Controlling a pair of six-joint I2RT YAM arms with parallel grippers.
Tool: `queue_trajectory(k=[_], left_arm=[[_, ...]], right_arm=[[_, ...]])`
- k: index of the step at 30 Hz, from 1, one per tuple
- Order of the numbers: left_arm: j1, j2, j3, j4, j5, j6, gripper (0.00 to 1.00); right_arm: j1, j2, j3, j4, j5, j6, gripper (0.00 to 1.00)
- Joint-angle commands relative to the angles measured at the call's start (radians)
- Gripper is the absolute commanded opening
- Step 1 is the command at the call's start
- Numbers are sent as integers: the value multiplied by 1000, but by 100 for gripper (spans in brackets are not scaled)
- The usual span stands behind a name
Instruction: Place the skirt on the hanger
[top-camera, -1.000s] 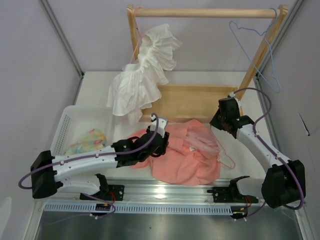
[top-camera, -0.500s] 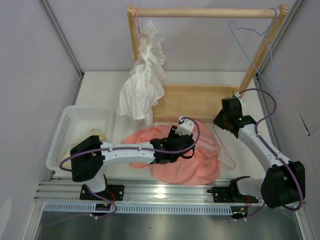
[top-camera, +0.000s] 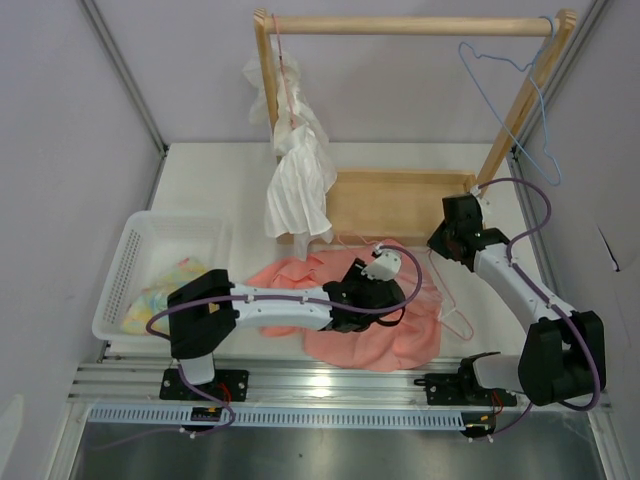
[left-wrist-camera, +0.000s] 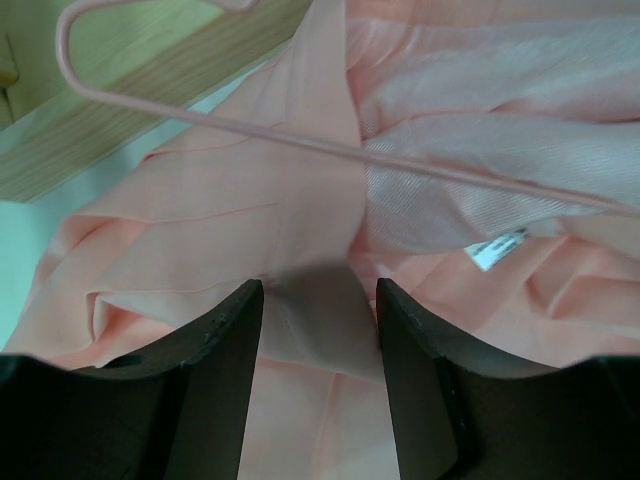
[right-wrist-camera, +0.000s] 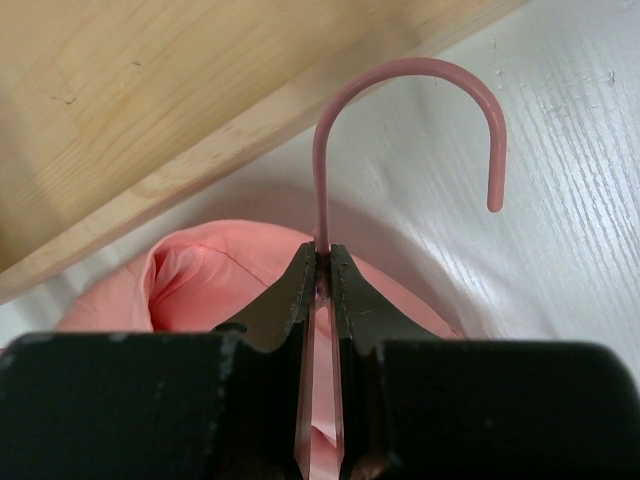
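The salmon-pink skirt (top-camera: 372, 332) lies crumpled on the table between the arms. My left gripper (top-camera: 382, 278) hovers low over its middle, open, with fabric below the gap but nothing pinched (left-wrist-camera: 320, 292). The thin pink hanger (top-camera: 455, 322) rests on the skirt's right side, and its wire (left-wrist-camera: 300, 135) crosses the skirt (left-wrist-camera: 220, 220) ahead of the left fingers. My right gripper (top-camera: 441, 246) is shut on the hanger neck (right-wrist-camera: 322, 258) just below the hook (right-wrist-camera: 410, 68), with the skirt (right-wrist-camera: 200, 275) behind it.
A white ruffled garment (top-camera: 297, 180) hangs from the wooden rack (top-camera: 410, 25), whose base board (top-camera: 395, 205) lies behind the skirt. A light-blue hanger (top-camera: 530, 95) hangs on the rack's right end. A white basket (top-camera: 135, 262) at left holds a patterned cloth (top-camera: 165, 287).
The left arm has swung right across the skirt, its gripper ending over the middle near the hanger. The white garment has swung and hangs narrower. The right gripper has barely moved.
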Motion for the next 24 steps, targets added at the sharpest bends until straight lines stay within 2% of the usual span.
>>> queue_trajectory(k=[1,4,9,11,12,14,15,19,20,24], left_arm=[[1,24,34,-99,-65,-36,54],[22,40,30,-127,-67,-60,47],[65,-23,-50,-159,-62,-166,17],[89,-77,-105,-119,-17,-201,9],[103,-98,-183,-89,13,-213,6],[154,-170,-248,-13,114,-244,0],[168,-190,-332,46,140,-258,0],[223,-266,-475,164,235,-325,0],[250,-273,-513,192,298,-335,0],[260,-263,-559,272,346,-353,0]], right_arm=[[-6,11,2,51,35,10,0],[-6,20,-9,61,37,7,0],[-8,20,-24,70,46,1,0],[-3,19,-36,74,45,-3,0],[6,17,-47,80,52,-5,0],[20,17,-53,85,68,-12,0],[38,17,-58,87,77,-17,0],[69,25,-82,119,91,-39,0],[78,23,-89,122,83,-52,0],[132,20,-79,125,115,-97,0]])
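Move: A loose fold at the pink skirt's waist lies just to the left of the open left hand, some 4 cm over, 1 cm farther out and about 4 cm down. The hanger's left corner is roughly 8 cm ahead and 8 cm left of the left hand. The wooden tray's near edge is about 11 cm straight ahead of it. From the right hand, which already grips the hanger's neck, the fold lies about 16 cm left, 7 cm back and 6 cm lower. Sweeping left about 12 cm and sinking some 8 cm, the left hand shuts its fingers on the skirt's waist fabric early on the way and drags it along, turning roughly 15 degrees counter-clockwise and tipping further down. The right hand keeps its grip on the hanger, lowers about 2.5 cm, then shifts about as far left, towards the skirt. ##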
